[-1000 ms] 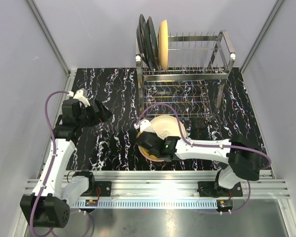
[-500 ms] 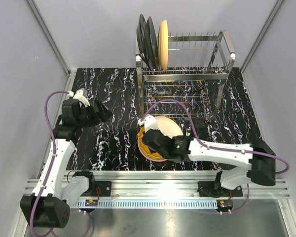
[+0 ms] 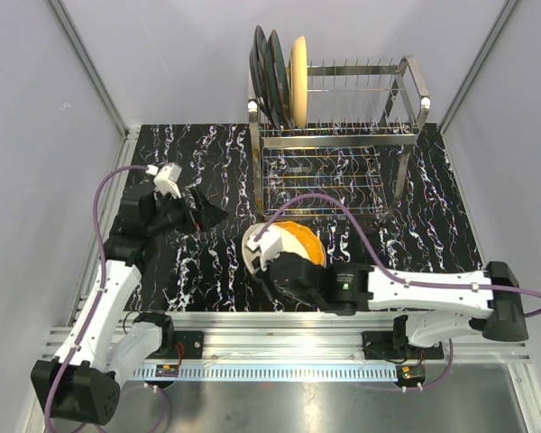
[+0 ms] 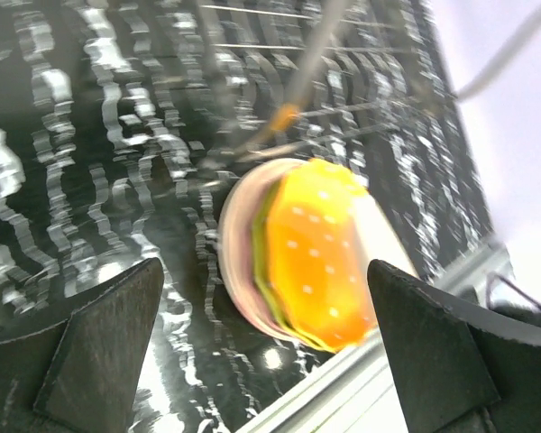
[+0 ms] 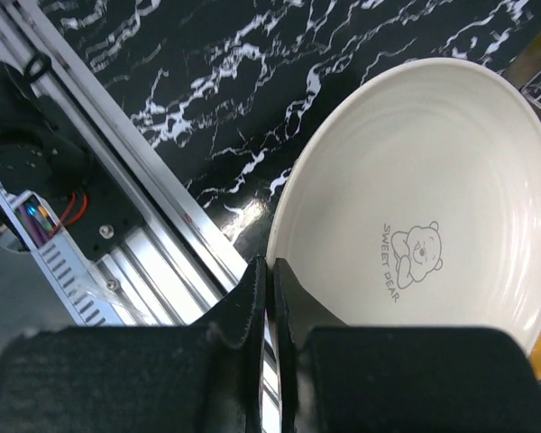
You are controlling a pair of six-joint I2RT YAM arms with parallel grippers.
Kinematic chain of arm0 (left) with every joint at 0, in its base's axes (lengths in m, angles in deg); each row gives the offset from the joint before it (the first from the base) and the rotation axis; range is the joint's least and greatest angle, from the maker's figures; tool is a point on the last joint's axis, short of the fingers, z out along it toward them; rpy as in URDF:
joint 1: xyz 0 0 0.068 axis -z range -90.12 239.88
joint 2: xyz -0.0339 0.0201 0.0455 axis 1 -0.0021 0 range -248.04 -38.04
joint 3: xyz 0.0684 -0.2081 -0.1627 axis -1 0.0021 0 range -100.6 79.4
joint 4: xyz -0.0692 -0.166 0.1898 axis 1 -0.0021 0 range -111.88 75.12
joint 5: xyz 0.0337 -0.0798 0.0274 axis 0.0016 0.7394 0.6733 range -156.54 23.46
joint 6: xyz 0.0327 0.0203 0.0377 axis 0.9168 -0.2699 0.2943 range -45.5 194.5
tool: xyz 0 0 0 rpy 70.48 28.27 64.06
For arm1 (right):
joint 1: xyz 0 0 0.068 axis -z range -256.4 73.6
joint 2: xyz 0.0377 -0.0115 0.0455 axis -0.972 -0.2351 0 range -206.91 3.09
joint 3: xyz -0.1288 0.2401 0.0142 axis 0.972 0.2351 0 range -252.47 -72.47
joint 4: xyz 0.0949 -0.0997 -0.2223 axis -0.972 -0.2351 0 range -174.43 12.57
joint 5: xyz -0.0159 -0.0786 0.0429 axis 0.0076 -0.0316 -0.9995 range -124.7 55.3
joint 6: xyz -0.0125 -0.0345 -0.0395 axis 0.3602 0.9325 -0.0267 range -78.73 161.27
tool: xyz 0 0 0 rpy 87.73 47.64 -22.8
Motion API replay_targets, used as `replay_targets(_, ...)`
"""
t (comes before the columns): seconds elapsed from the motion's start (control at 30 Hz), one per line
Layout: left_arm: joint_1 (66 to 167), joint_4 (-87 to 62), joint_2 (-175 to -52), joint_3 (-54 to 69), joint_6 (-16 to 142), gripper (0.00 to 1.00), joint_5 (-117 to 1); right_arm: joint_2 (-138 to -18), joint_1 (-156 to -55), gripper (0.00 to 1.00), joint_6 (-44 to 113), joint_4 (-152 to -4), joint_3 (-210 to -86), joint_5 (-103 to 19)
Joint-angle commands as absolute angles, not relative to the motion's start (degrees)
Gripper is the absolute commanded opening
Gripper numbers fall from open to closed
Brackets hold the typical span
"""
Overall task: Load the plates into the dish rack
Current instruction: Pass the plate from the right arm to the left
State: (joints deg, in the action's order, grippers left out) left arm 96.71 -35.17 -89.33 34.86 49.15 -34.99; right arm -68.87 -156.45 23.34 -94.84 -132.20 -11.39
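Note:
My right gripper (image 5: 270,266) is shut on the rim of a cream plate (image 5: 415,189) printed with a small bear. In the top view this plate (image 3: 251,245) is tilted up at the left edge of the stack, with the right gripper (image 3: 265,260) at its near rim. An orange plate (image 3: 299,242) tops the stack of plates; pink and green rims show under it (image 4: 320,262). My left gripper (image 4: 266,275) is open, left of the stack and apart from it (image 3: 207,213). The dish rack (image 3: 415,86) stands behind, holding three dark plates (image 3: 263,77) and a cream-yellow one (image 3: 298,72) at its left end.
An aluminium rail (image 3: 288,329) runs along the table's near edge, close under the held plate (image 5: 117,180). Grey walls close in both sides. A purple cable (image 3: 343,212) loops from the right arm between the stack and the rack's lower tier.
The right gripper closed on the cream plate's rim and drew it left and up off the stack, uncovering the orange plate. The left arm swung right, toward the stack.

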Motion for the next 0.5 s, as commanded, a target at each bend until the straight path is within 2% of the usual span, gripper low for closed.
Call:
replay_targets(0.0,99.71,-29.21,-86.65,34.75,48.83,0.99,-29.54,-73.28,-157.96,0.00,25.45,-93.25,-136.54,-10.98)
replay_targets(0.2,106.48,-32.71,-89.80,33.61,51.29,0.99,-32.17,-79.61,-160.69,0.00,28.26,-94.21,-141.99,-7.82)
replay_targets(0.47,108.25,-41.24,-97.01,30.71,53.49,0.99,-35.59,-82.51,-164.29,0.00,31.43,-97.64,-147.35,0.45)
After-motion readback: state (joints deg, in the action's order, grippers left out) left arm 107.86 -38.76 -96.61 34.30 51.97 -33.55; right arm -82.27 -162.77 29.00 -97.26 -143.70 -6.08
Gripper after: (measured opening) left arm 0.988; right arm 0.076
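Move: The white plate that my right hand holds by its rim has its middle about 9 cm back, 13 cm to the right and slightly below my open left fingers. From my right hand those left fingers are some 14 cm ahead and 8 cm left, about level; the plate's middle is about 5 cm ahead and 5 cm right. The plate stack lies 7 cm ahead, 8 cm right and 15 cm below my right hand. I bring both hands together over the table. My left hand, fingers wide open, goes about 5 cm right and 3 cm back, rising slightly before dipping to end some 4 cm lower, and turns about 15 degrees clockwise as it reaches over the held plate's far rim. My right hand keeps its pinch and carries the plate about 5 cm left and a little back, dipping over 3 cm and coming most of the way up again. ##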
